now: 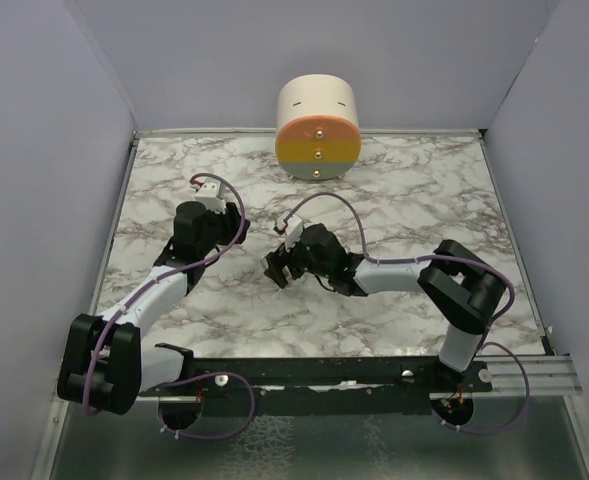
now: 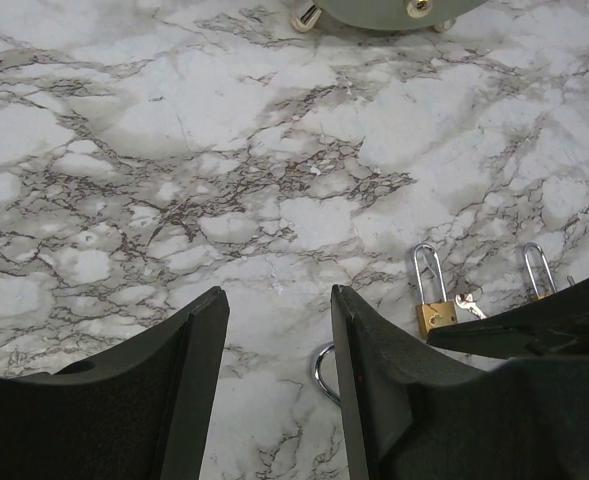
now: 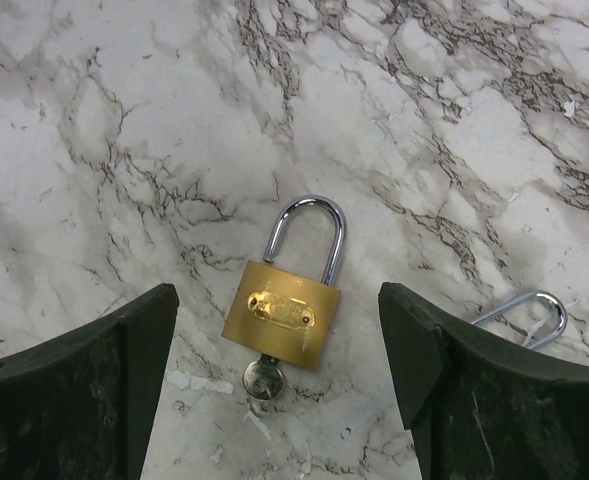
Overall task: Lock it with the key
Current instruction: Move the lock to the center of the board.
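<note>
A brass padlock (image 3: pixel 281 310) lies flat on the marble table, its silver shackle (image 3: pixel 309 230) raised with one end free. A key (image 3: pixel 261 380) sticks out of its bottom. My right gripper (image 3: pixel 277 300) is open and hovers straight above it, one finger on each side, touching nothing. In the top view the right gripper (image 1: pixel 278 266) is at mid-table. My left gripper (image 1: pixel 217 205) is open and empty to the left of it, over bare marble (image 2: pixel 276 300). The left wrist view shows a brass padlock with a key (image 2: pixel 436 315) off to the right.
A second shackle (image 3: pixel 534 315) lies right of the padlock, partly hidden by my right finger. The left wrist view shows two more shackles (image 2: pixel 537 270) (image 2: pixel 324 372) and the right gripper's dark fingers (image 2: pixel 534 325). A round beige, orange and yellow container (image 1: pixel 318 130) stands at the back centre.
</note>
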Action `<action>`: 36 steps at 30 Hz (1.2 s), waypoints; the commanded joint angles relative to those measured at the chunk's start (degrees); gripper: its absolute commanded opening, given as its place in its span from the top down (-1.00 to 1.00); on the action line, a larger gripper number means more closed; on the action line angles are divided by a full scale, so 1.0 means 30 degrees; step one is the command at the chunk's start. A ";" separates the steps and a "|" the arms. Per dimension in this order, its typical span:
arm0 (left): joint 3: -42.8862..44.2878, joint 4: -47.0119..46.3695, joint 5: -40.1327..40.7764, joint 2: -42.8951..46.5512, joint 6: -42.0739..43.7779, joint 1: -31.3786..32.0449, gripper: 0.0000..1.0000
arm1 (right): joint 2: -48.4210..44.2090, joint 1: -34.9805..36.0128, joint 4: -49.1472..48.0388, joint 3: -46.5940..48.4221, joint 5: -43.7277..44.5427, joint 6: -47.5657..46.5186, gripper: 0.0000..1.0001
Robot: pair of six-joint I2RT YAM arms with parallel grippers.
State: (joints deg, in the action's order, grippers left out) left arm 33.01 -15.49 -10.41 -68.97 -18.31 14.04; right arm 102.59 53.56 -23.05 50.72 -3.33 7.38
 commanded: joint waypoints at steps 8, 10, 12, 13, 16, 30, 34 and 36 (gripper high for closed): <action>-0.0172 -0.0825 0.0279 0.0468 -0.0381 -0.0198 0.02 | 0.1653 0.0140 0.0504 0.1003 0.0023 -0.0017 -0.60; -0.0169 -0.0844 0.0260 0.0461 -0.0381 -0.0199 0.02 | 0.1881 0.0156 0.0483 0.1053 0.0027 0.0053 -0.60; -0.0167 -0.0866 0.0227 0.0377 -0.0389 -0.0199 0.02 | 0.2031 0.0153 0.0394 0.1027 0.0081 0.0103 -0.60; -0.0165 -0.0883 0.0199 0.0333 -0.0368 -0.0206 0.02 | 0.2091 0.0137 0.0345 0.1024 0.0122 0.0117 -0.59; -0.0155 -0.0904 0.0111 0.0203 -0.0403 -0.0228 0.02 | 0.2266 0.0142 0.0243 0.1060 0.0407 0.0202 -0.59; -0.0136 -0.0976 0.0044 0.0168 -0.0455 -0.0257 0.02 | 0.2770 0.0148 -0.0080 0.0978 -0.0380 0.0705 -0.21; -0.0136 -0.0962 0.0037 0.0196 -0.0461 -0.0257 0.02 | 0.2617 0.0143 0.0052 0.0717 -0.0640 0.0870 -0.03; -0.0136 -0.0961 0.0044 0.0212 -0.0488 -0.0257 0.02 | 0.2401 0.0137 -0.0168 0.0347 -0.0730 0.1068 0.14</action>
State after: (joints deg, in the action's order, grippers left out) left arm 32.99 -16.29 -10.41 -68.88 -19.35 13.56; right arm 109.49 53.56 -22.87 52.90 -3.88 9.15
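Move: The open padlock lies almost directly under the right hand, about 1 cm ahead, 1 cm to the left and 4 cm below, key towards the wrist and shackle pointing forward-left. On the table beside it, the middle small lock is roughly 6 cm ahead and 7 cm right of this hand, and the far small lock about 4 cm ahead and 15 cm right. From the left hand, the open padlock lies some 6 cm back, 5 cm to the right and 13 cm down. Both right fingers come against the sides of the open padlock's brass body and pinch it across its width. To get there the right hand sinks nearly straight down about 4 cm, open fingers straddling the body and the wrist tipping only a few degrees, then stays low while the fingers close by roughly a third of their gap. ##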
